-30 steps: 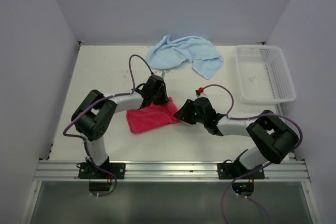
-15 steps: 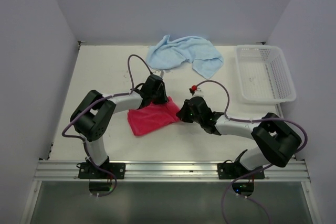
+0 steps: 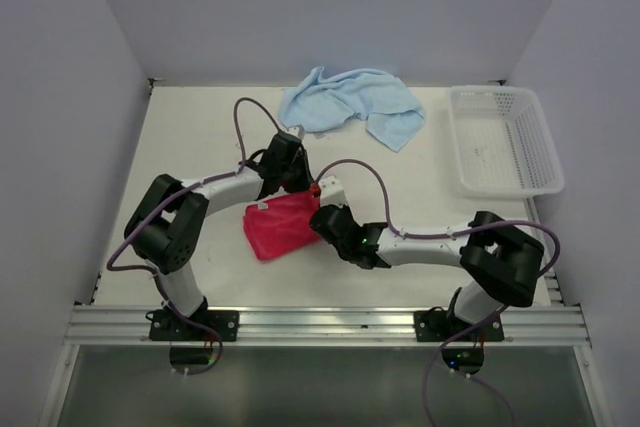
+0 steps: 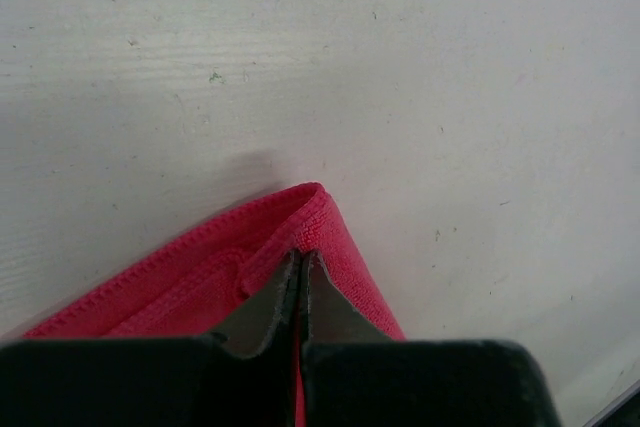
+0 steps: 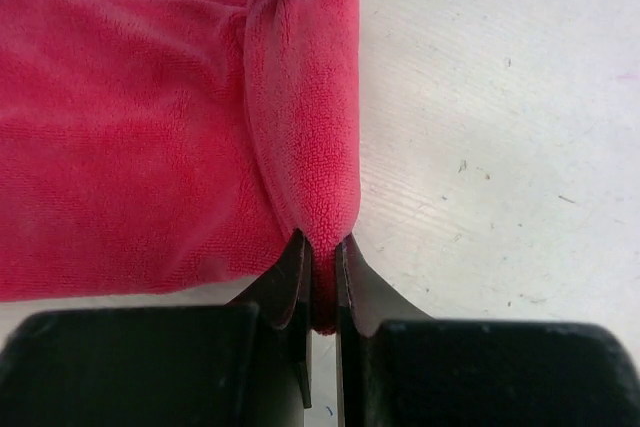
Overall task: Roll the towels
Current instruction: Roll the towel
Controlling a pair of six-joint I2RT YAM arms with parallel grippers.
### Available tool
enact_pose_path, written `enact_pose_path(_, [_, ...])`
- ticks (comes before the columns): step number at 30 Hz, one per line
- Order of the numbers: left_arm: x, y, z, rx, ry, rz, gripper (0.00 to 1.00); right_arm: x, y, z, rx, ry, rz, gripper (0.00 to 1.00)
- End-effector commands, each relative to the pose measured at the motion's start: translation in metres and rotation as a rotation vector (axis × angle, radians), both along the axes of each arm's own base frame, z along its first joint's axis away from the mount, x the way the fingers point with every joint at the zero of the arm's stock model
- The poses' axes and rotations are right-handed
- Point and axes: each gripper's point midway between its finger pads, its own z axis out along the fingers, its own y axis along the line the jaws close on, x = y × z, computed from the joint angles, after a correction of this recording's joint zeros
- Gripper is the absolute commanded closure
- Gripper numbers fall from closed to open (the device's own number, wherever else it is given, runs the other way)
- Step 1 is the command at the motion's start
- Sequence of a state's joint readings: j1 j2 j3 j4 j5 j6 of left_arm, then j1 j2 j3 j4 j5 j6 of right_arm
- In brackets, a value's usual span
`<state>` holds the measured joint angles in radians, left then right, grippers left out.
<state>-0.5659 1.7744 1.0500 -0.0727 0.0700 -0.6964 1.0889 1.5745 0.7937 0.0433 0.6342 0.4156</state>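
The red-pink towel (image 3: 278, 226) lies folded in the middle of the table, between both arms. My left gripper (image 4: 301, 259) is shut on its far corner, a thin red strip showing between the jaws; from above this gripper (image 3: 290, 179) sits at the towel's far edge. My right gripper (image 5: 321, 245) is shut on the near right corner of the same towel (image 5: 130, 137), pinching a thick fold; from above it (image 3: 322, 219) meets the towel's right side. The light blue towel (image 3: 352, 101) lies crumpled at the back of the table, untouched.
A white mesh basket (image 3: 524, 179) stands at the back right. Purple cables loop above both arms. White walls close in the table on the left, back and right, and a metal rail (image 3: 320, 323) runs along the near edge.
My right gripper has closed on the towel's right corner and turned with it, bunching the towel narrower. The left gripper has drifted slightly left and away, still holding its corner.
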Motion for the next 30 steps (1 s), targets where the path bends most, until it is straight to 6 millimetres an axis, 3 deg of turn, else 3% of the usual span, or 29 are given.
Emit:
enact_pose_path(1, [0.023, 0.01, 0.038, -0.033, -0.089, 0.05, 1.0, 0.001, -0.009, 0.009, -0.222, -0.125, -0.012, 1.0])
enact_pose_path(9, [0.011, 0.01, 0.059, -0.107, -0.1, 0.038, 1.0, -0.013, 0.019, -0.008, -0.384, -0.194, 0.022, 1.0])
enact_pose_path(15, [0.0, 0.015, 0.063, -0.116, -0.098, 0.039, 1.0, -0.015, 0.027, -0.014, -0.431, -0.199, 0.027, 1.0])
enact_pose_path(22, [-0.008, 0.034, 0.054, -0.039, -0.1, 0.057, 1.0, -0.017, 0.033, -0.019, -0.419, -0.182, 0.041, 1.0])
enact_pose_path(27, [-0.003, 0.05, 0.052, 0.001, -0.117, 0.086, 0.76, -0.02, 0.038, -0.023, -0.374, -0.155, 0.065, 1.0])
enact_pose_path(30, [-0.001, 0.055, 0.061, -0.006, -0.134, 0.096, 0.71, -0.021, 0.039, -0.024, -0.361, -0.145, 0.072, 1.0])
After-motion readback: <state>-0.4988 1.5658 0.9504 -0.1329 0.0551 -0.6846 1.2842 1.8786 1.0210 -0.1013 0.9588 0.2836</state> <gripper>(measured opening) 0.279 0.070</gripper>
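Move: Both hands already pinch the towel roll, the left at its far end, the right at its near end. The flat part of the red towel, where the roll goes, is centred about 12 cm left of the right hand, level with it fore and aft and 5 cm below. From the left hand it lies some 9 cm back, 8 cm left and 4 cm down; the blue towel lies about 21 cm ahead and 11 cm right. Right hand carries the pinched roll 3 cm left, down and back, tipping leftward; left rises, swings left, lets go. ##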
